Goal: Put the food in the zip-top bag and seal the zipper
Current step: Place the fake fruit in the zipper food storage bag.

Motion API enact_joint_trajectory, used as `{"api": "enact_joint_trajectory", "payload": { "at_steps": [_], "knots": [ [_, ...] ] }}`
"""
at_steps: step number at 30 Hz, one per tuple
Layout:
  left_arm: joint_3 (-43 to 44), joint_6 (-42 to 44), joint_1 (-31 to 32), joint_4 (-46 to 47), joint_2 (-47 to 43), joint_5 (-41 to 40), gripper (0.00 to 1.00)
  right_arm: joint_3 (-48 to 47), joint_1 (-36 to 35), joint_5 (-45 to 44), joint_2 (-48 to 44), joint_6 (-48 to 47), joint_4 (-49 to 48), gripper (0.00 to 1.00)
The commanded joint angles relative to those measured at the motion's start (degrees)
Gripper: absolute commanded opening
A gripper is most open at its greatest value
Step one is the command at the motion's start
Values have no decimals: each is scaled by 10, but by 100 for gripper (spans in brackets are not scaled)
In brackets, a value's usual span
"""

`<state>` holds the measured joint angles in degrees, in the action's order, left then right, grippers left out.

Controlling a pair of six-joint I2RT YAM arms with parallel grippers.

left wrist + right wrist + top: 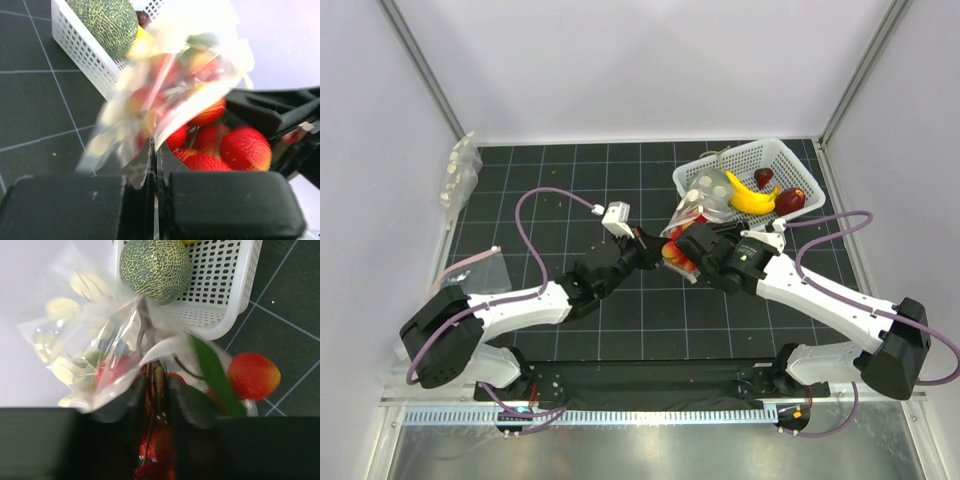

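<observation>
The food (672, 255), a cluster of red fruits (245, 147), hangs over the mat between both grippers. One fruit (252, 375) and a green leaf lie outside the plastic, and others show red through it. The dotted zip-top bag (705, 195) is lifted and crumpled, leaning toward the basket. My left gripper (154, 150) is shut on an edge of the bag (170, 85); from above it (645, 243) sits just left of the food. My right gripper (157, 390) has its jaws slightly apart with the cluster's thin stems loose between them, against the bag (75, 330). I cannot make out the zipper.
A white basket (790, 160) stands at the back right, close behind the bag, holding a banana (750, 195), dark red fruits (790, 200) and a netted green melon (155, 267). A clear bag with pale dots lies at the far left (460, 170) and a plain clear one by the left arm.
</observation>
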<state>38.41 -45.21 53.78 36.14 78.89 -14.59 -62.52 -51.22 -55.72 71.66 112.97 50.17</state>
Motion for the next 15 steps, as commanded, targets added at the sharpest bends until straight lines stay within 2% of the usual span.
{"api": "enact_joint_trajectory", "payload": {
  "at_steps": [1,3,4,6,11,13,14,15],
  "knots": [
    [2,-29,1,16,-1,6,0,6,2,-69,0,311,-46,39],
    [-2,-33,1,13,3,3,0,4,3,-73,4,306,-43,46],
    [-2,-37,1,6,6,-2,0,5,3,-75,5,306,-40,56],
    [11,-52,1,-36,7,-4,1,6,3,-79,7,306,-32,66],
    [17,-79,0,-59,5,-4,0,16,2,-95,2,272,-52,65],
    [33,-74,-2,-97,10,-10,0,4,3,-112,-9,197,-56,65],
    [42,-68,-3,-126,21,-8,0,1,3,-132,-14,150,-94,67],
    [50,-52,-7,-131,35,-4,1,1,5,-141,-28,-14,-177,67]
  ]
}}
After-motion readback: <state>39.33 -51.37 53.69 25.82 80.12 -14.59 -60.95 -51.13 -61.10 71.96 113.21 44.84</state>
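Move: The fake fruit bunch sits in the mouth of the zip bag, about 6 cm to the right hand's left, 2 cm back and some 5 cm below it, its stems still at the right fingers. From the left hand, which already pinches the bag's edge, the bunch lies roughly 5 cm to the right and 5 cm lower, level fore and aft. The melon is about 15 cm ahead of the right hand and 10 cm down; the basket's middle lies 12 cm to the right of the melon, level with it. The right fingers, just starting to part, spread to about two-thirds open and let go of the fruit bunch's stems, while that hand stays nearly in place, easing only about 1 cm forward and up from the bag. The left hand keeps its shut pinch on the bag's edge and sinks some 4 cm, tipping its fingers about 10 degrees further down and so lowering the bag and fruit towards the table. ##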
